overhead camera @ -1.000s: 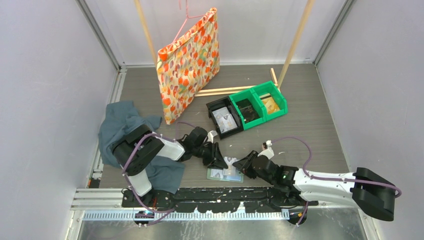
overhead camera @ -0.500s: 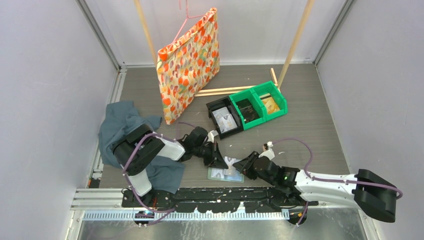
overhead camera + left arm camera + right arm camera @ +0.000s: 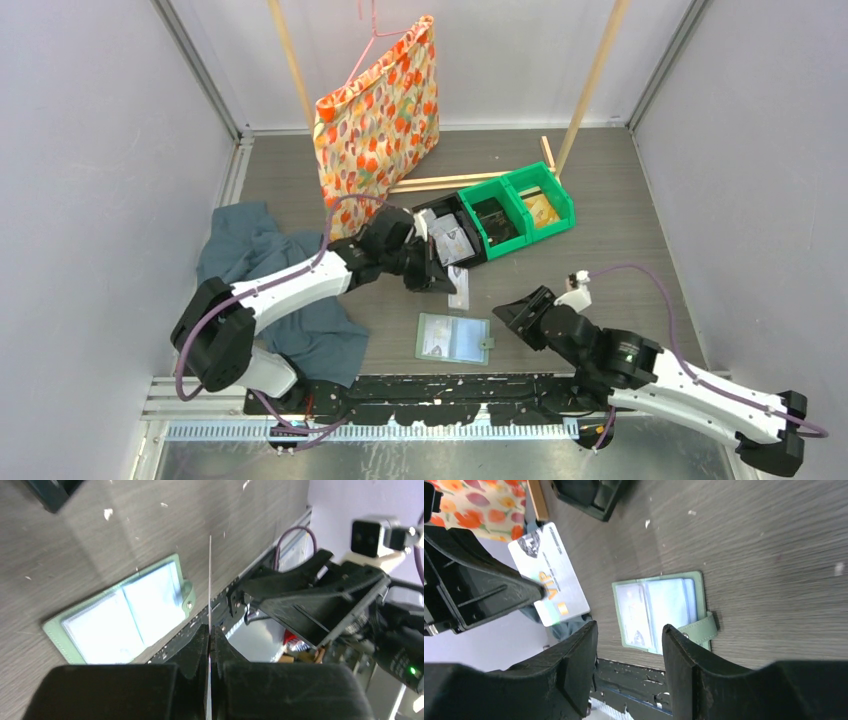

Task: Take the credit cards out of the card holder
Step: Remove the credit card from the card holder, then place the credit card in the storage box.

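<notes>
The sage-green card holder (image 3: 452, 338) lies open and flat near the table's front edge, its pale blue panels facing up (image 3: 659, 610) (image 3: 125, 615). Behind it, my left gripper (image 3: 443, 280) (image 3: 210, 630) is shut on a white credit card (image 3: 459, 288) and holds it above the table. That card shows edge-on as a thin line (image 3: 209, 580) in the left wrist view, and face-on with gold "VIP" lettering (image 3: 549, 575) in the right wrist view. My right gripper (image 3: 510, 312) (image 3: 629, 630) hangs open to the right of the holder, with nothing between its fingers.
A black bin (image 3: 450, 235) with cards in it sits just behind the left gripper. Beside it stand two green bins (image 3: 520, 208). A dark teal cloth (image 3: 250, 270) lies at the left. A floral bag (image 3: 375, 125) hangs at the back, with wooden sticks (image 3: 450, 181) on the floor.
My left gripper shut on a card and carried it back from the holder toward the black bin. The right gripper drew away to the right and opened wider.
</notes>
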Tool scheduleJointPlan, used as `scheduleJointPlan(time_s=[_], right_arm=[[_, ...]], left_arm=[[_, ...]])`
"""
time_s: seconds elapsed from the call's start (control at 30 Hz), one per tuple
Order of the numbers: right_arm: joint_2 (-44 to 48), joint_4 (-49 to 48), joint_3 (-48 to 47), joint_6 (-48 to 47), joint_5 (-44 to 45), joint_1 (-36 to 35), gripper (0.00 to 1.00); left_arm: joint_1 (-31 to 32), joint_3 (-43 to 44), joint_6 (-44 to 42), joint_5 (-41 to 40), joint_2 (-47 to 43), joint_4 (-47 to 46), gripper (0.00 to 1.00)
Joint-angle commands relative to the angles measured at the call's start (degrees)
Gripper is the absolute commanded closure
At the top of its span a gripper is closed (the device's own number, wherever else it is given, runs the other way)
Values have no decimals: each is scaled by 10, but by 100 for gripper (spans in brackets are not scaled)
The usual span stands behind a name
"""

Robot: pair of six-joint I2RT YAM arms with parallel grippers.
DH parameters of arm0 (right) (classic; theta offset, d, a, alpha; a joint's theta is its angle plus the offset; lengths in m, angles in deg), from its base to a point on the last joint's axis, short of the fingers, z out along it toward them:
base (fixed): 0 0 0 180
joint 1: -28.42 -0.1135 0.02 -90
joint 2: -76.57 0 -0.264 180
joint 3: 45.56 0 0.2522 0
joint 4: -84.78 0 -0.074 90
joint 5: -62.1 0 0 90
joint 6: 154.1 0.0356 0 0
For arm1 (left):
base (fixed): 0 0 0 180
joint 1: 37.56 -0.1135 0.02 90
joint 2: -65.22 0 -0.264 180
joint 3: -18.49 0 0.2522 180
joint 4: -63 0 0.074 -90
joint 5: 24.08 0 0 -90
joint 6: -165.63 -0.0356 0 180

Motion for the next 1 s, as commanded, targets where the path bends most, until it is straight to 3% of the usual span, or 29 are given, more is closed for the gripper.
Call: scheduleJointPlan(time_s=[0.0, 0.1, 0.3, 0.47, 0.67, 0.97], right_arm=[[2, 178, -81, -21, 100, 0, 45], [-25, 203, -125, -42, 107, 0, 45], [-41, 215, -165, -71, 108, 0, 45], [2, 224, -160, -76, 109, 0, 45], [47, 247, -147, -66, 107, 0, 45], [89, 276, -139, -50, 101, 0, 45]], left_arm=[[-13, 92, -45, -87, 19, 114, 100], [-24, 195, -109, -133, 82, 186, 99], [-74, 451, -321, -110, 243, 395, 99], [-107, 510, -391, -85, 277, 426, 99], [-114, 649, -542, -83, 361, 570, 99], [-91, 698, -714, -45, 378, 621, 100]])
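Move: The left hand already holds the card, and the black box of cards it is bound for lies about 18 cm ahead, level sideways, some 11 cm below. The green bins stand about 14 cm to the right of that box and 5 cm farther out; the card holder lies on the table about 5 cm behind this hand and 13 cm below. From the empty right hand, the black box is roughly 22 cm ahead and 10 cm left. Keeping its pinch on the card, the left hand sweeps forward about 15 cm at nearly the same height towards the black box, then slips some 4 cm left and eases to a near stop over the box's left side, the wrist rolling the card round while the fingers tip from slanting rightwards to pointing more steeply down, about 60 degrees below level. The right hand, empty and half open, backs off some 7 cm to the right and 4 cm up, away from the card holder. ##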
